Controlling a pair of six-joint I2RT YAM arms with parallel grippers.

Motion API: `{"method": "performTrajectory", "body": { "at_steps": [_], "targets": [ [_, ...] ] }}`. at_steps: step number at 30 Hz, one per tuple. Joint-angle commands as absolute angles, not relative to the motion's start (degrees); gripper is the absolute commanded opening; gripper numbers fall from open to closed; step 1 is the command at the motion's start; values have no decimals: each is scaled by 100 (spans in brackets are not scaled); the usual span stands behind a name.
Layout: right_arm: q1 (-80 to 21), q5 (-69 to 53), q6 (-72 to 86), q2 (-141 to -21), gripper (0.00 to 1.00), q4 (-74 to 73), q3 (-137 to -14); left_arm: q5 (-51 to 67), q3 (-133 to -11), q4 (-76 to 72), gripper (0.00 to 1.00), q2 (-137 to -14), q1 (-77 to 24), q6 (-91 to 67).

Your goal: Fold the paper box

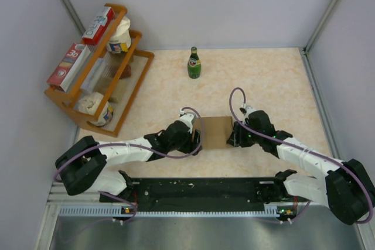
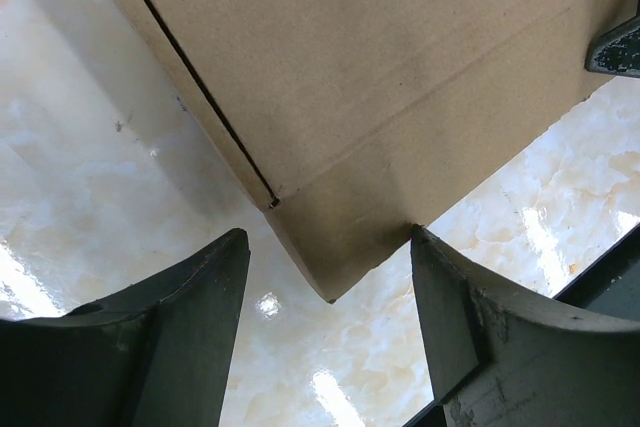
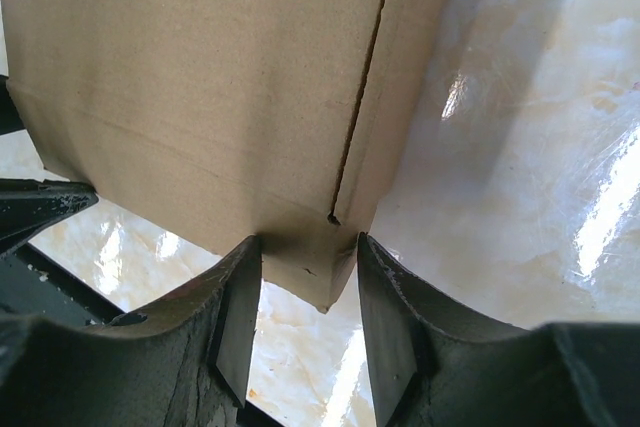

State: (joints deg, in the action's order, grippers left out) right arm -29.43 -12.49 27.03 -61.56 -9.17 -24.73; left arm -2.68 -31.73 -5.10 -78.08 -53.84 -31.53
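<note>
The paper box [image 1: 215, 132] is a plain brown carton standing on the marble-pattern table between my two grippers. My left gripper [image 1: 196, 139] is at its left end. In the left wrist view the box [image 2: 380, 77] fills the top, and its lower corner hangs between the wide-open fingers of that gripper [image 2: 328, 247]. The right fingertip [image 2: 425, 247] touches the box's edge. My right gripper [image 1: 234, 134] is at the right end. In the right wrist view it [image 3: 308, 247] is closed on the lower corner of the box [image 3: 200, 97], with a fingertip pressed on each side.
A green glass bottle [image 1: 194, 63] stands at the back centre. A wooden rack [image 1: 132, 95] at the back left holds red-and-white printed boxes [image 1: 98, 25] and white tubs. Grey walls close the table on three sides.
</note>
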Motion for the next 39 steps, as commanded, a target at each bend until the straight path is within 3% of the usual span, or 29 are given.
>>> {"method": "performTrajectory", "body": {
  "at_steps": [1, 17, 27, 39],
  "targets": [
    [-2892, -1222, 2698, -6100, 44, -686, -2435, -422, -3323, -527, 70, -7691, -5414, -3059],
    [-2892, -1450, 2672, -5907, 60, -475, -2171, -721, -2883, -774, 70, -7365, -5414, -3041],
    [-2892, -1301, 2654, -5651, 62, -527, -2136, -896, -2874, -809, 70, -7216, -5414, -3111],
    [-2892, -809, 2619, -4949, 67, -1150, -2390, -1388, -3321, 456, 72, -6162, -5414, -2717]
  ]
}}
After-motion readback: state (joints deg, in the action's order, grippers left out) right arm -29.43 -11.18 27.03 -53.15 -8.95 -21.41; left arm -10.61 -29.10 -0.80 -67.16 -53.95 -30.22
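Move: The closed paper box sits between the two hands. Its middle lies about 5 cm ahead and 6 cm right of the left hand, and about 5 cm ahead and 6 cm left of the right hand, roughly 1 cm lower than either. Its near left corner is right at the left fingertips. The near right corner, some 12 cm to the right of that, is between the right hand's fingers. The paper box's two near corners are released. The right fingers spread from around theirs while that hand dips back and down about 1 cm, then rises some 2 cm. The left hand, its fingers still open, bobs up and sidles left, then backs off its corner to finish about 3 cm left and 3 cm up, fingertips tipping up slightly. ##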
